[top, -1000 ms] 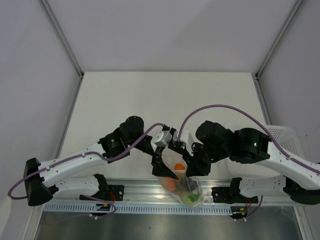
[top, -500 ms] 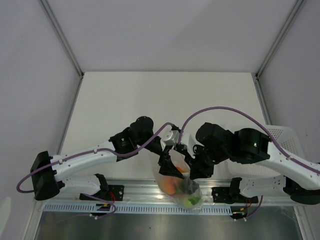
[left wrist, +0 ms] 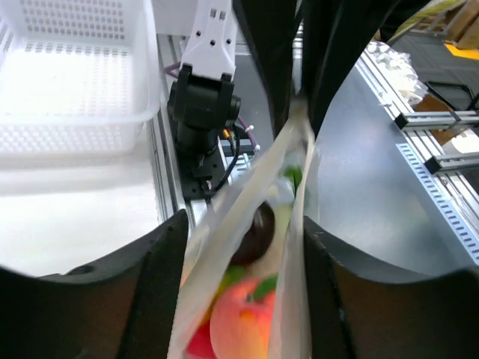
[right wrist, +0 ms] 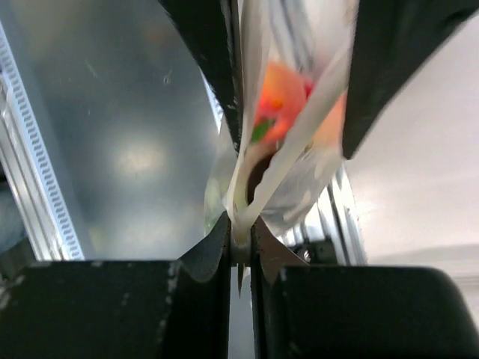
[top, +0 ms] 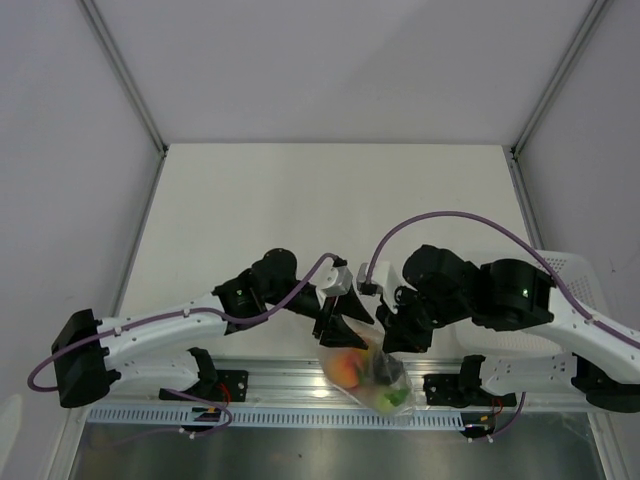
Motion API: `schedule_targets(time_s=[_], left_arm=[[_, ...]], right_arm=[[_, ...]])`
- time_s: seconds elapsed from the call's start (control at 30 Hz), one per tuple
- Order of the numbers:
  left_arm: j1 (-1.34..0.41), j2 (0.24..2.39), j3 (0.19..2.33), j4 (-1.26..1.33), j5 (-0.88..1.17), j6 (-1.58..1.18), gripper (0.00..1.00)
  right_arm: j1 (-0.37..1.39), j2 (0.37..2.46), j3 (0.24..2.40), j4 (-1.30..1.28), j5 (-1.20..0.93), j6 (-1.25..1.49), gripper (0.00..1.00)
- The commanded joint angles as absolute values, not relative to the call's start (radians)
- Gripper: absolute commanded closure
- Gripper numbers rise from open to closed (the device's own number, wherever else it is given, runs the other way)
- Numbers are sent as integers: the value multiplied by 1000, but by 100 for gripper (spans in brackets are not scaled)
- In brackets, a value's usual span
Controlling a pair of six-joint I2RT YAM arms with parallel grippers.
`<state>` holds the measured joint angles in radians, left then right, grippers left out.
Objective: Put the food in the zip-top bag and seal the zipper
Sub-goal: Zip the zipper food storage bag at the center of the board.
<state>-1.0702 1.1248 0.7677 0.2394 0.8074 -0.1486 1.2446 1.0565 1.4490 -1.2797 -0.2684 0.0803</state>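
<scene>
The clear zip-top bag hangs between my two grippers over the table's near edge. It holds the food: an orange-peach round one, a red one, a dark-purple one and green pieces. My right gripper is shut on the bag's top edge strip, and it also shows in the top view. My left gripper is open, with one finger on each side of the bag's upper part. The two whitish edge strips meet at the right gripper and spread apart toward the left one.
A white slotted basket stands at the right, and it also shows in the left wrist view. The aluminium rail and the arm mounts lie just below the bag. The metal floor is under it.
The right gripper and the bag have shifted slightly to the right. The left arm has come down a little. The bag still hangs between them.
</scene>
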Motion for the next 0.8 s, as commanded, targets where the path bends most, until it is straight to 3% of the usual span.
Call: schedule_targets(time_s=[0.0,0.3,0.4,0.53,0.7,0.73,0.77], left_arm=[[-1081,1088,718,285,747,-170,43],[-1081,1055,690,295,732,-199,66],[-1081,1028,686,275,678,-216,82],[-1081,1005,699,178,582,-235,99],[-1081,944,703,81,395,-296,99],[-1081,930,700,71,337,-307,100],[-1081,913,692,54,306,-331,100]], right_arm=[[1247,1002,1447,-1151,-224,100,100],[1247,997,1411,-1117,-172,127,100],[1247,1005,1401,-1118,-123,144,100],[1249,1012,1385,-1111,-19,198,90],[1249,1009,1373,-1086,139,245,65],[1249,1008,1373,-1075,164,252,57],[1249,1006,1368,-1068,184,262,40]])
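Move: The bag's zipper edge already runs between my half-open left fingers, about 1 cm to their right and 1 cm below. My shut right fingers hold the zipper end, which is some 5 cm right and 1 cm back of my left hand; from my right hand that edge is about 4 cm left and 1 cm ahead. The peach hangs in the bag roughly 10 cm below my left hand, 4 cm back and 3 cm left; the dark plum about as far below and back but 3 cm right. I sink my left hand about 2 cm over the bag's mouth and close its fingers fully, pinching the zipper edges together, then draw it forward and left, turning some 20 degrees counter-clockwise. My right hand keeps the zipper end while it rises slightly and travels forward, about 5.5 cm in all, turning clockwise and tipping up a little; late on, its fingers open halfway and let go of the end. ##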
